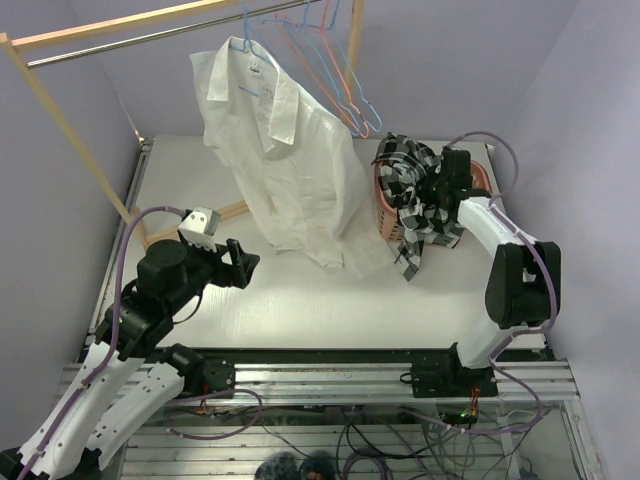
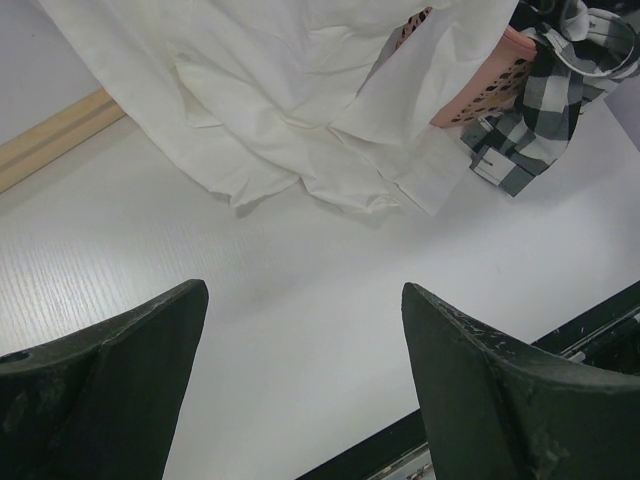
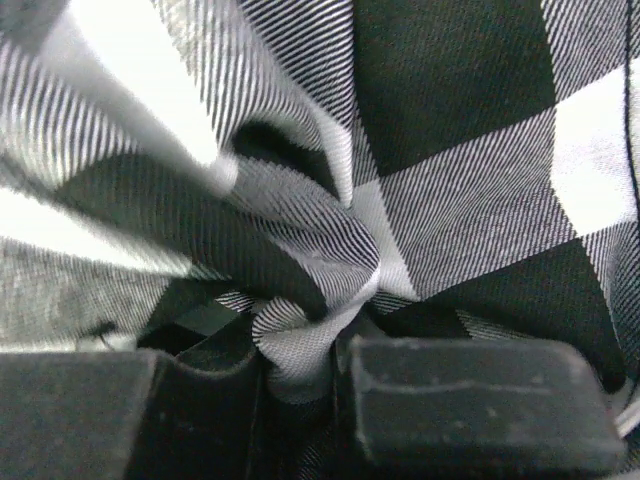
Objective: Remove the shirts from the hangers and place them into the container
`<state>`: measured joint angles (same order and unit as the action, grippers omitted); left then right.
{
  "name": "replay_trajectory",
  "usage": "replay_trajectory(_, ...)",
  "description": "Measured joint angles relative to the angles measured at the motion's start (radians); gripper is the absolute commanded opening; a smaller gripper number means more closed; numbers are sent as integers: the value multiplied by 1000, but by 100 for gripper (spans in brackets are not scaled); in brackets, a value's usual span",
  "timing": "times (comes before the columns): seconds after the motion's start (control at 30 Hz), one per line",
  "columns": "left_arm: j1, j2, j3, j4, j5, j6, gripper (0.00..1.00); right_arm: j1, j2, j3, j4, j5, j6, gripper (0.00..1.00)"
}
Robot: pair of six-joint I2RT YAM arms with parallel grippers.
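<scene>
A white shirt (image 1: 285,160) hangs on a light blue hanger (image 1: 250,55) from the rail, its hem (image 2: 300,150) resting on the table. The black-and-white checked shirt (image 1: 415,200) lies bunched over the pink container (image 1: 385,215), part of it spilling down the front. My right gripper (image 1: 440,190) is over the container, shut on a fold of the checked shirt (image 3: 300,350). Raised over the table's left, my left gripper (image 1: 243,262) stands open, facing the white shirt, nothing between its fingers (image 2: 500,390). The pink container (image 2: 480,85) shows behind the white hem.
Several bare hangers (image 1: 340,70), blue and pink, hang on the metal rail (image 1: 150,35) of a wooden rack (image 1: 70,120). One rack foot (image 2: 55,135) lies along the table at the left. Purple walls close in both sides.
</scene>
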<state>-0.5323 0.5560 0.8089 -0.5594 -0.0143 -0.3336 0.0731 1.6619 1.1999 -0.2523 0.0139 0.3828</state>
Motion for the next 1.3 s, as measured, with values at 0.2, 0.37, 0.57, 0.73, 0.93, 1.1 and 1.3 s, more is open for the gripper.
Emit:
replay_trajectory(0.2, -2, 0, 0, 0, 0, 0, 90, 0, 87, -24, 101, 0, 3, 0)
replay_trajectory(0.37, -5, 0, 0, 0, 0, 0, 90, 0, 113, -49, 170, 2, 9, 0)
replay_trajectory(0.57, -11, 0, 0, 0, 0, 0, 91, 1, 100, -82, 215, 13, 24, 18)
replay_trajectory(0.73, -15, 2, 0, 0, 0, 0, 91, 4, 63, -78, 181, 29, 48, 43)
replay_trajectory(0.93, -18, 10, 0, 0, 0, 0, 92, 4, -65, -6, -8, 88, 54, 88)
replay_trajectory(1.1, -19, 11, 0, 0, 0, 0, 92, 2, -222, 109, -98, 119, 43, 88)
replay_trajectory(1.3, -20, 11, 0, 0, 0, 0, 91, 8, -475, 47, -97, 107, 43, 88)
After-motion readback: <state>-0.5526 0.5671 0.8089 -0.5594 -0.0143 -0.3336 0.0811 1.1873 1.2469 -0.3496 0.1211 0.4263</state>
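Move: The right hand still pinches the plaid shirt down at the container: the basket's middle lies about 2 cm farther out, 4 cm to the right and 5 cm lower. The white shirt hangs some 28 cm to its left, roughly level with it front to back and 12 cm higher, while the empty hangers are about 20 cm left, 8 cm ahead and 35 cm above. From the idle left hand the basket is about 26 cm ahead, 44 cm right and 18 cm below. The right hand, fingers still shut on the bunched plaid shirt, pushes it about 4 cm down and slightly forward into the basket, then begins to lift as the fingers open wide and let go of the cloth. Empty, it climbs away fast, some 24 cm up from its lowest point, drawing back about 8 cm towards its base late in the rise while the wrist tips the fingers up by roughly 25 degrees. ##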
